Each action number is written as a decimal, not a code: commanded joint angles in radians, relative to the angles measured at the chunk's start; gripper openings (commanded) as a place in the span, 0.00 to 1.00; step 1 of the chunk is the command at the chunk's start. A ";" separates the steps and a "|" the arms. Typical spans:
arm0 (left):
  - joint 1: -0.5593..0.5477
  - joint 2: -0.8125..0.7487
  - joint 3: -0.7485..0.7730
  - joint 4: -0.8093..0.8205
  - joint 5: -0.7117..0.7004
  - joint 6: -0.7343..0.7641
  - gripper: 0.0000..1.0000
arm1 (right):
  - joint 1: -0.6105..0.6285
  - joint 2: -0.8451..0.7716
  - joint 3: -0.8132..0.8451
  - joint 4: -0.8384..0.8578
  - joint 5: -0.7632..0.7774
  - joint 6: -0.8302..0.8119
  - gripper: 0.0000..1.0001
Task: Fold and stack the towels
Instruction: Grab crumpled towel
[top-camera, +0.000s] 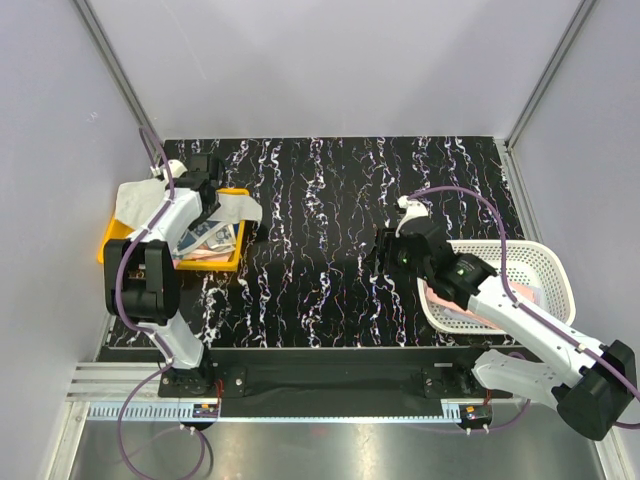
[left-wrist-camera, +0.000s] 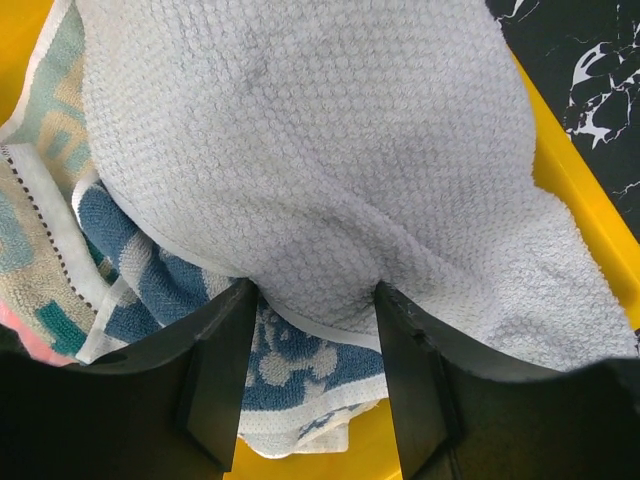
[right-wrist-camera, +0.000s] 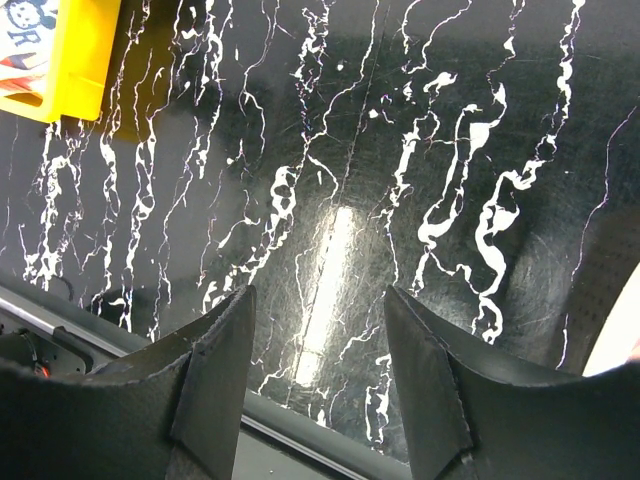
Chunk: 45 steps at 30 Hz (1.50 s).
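A whitish waffle-weave towel (left-wrist-camera: 300, 140) lies draped over the yellow tray (left-wrist-camera: 570, 170), on top of a blue-and-white patterned towel (left-wrist-camera: 290, 360) and a teal-and-beige one (left-wrist-camera: 40, 200). My left gripper (left-wrist-camera: 315, 290) is open, its fingertips pressed against the whitish towel's hem with a bulge of cloth sagging between them. From above, the whitish towel (top-camera: 135, 200) spills over the tray's (top-camera: 110, 240) back and right edges, with the left gripper (top-camera: 205, 195) over it. My right gripper (top-camera: 385, 245) hovers open over the bare table; its fingers (right-wrist-camera: 225, 350) hold nothing. A pink towel (top-camera: 460, 310) lies in the basket.
The white mesh basket (top-camera: 545, 265) stands at the right, under the right arm. The black marbled table (top-camera: 320, 220) stretches between tray and basket. In the right wrist view the tray's corner (right-wrist-camera: 80, 60) shows at top left and the table's front edge (right-wrist-camera: 300, 430) runs below the fingers.
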 joint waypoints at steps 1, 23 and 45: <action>0.007 0.000 0.048 0.038 -0.009 -0.001 0.54 | -0.004 -0.023 -0.004 0.025 0.011 -0.029 0.61; 0.010 0.002 0.103 0.014 -0.011 0.025 0.27 | -0.004 -0.050 -0.035 0.016 0.039 -0.045 0.61; -0.123 0.034 0.637 -0.154 0.209 0.264 0.00 | -0.007 -0.018 0.082 -0.073 0.143 -0.032 0.60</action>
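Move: The crumpled grey-white towel lies right at my left fingertips, its middle only about 3 cm ahead and 1 cm below, with its near edge running between the open fingers. The blue patterned towel shows from under it, about 6 cm back and 1 cm to the right, some 3 cm lower; the orange bin's middle is about 4 cm back, 3 cm left and 6 cm below. From my right hand the crumpled towel is some 17 cm ahead, 45 cm left and 9 cm lower. I shut my left fingers on the near edge of the grey-white towel, pinching it while easing up a centimetre or two. With the pinch made, I lift ever faster, about 16 cm in all, carrying on some 7 cm forward and late on swinging about 5 cm right; the wrist turns some 15 degrees clockwise and the fingertips tip upward. ##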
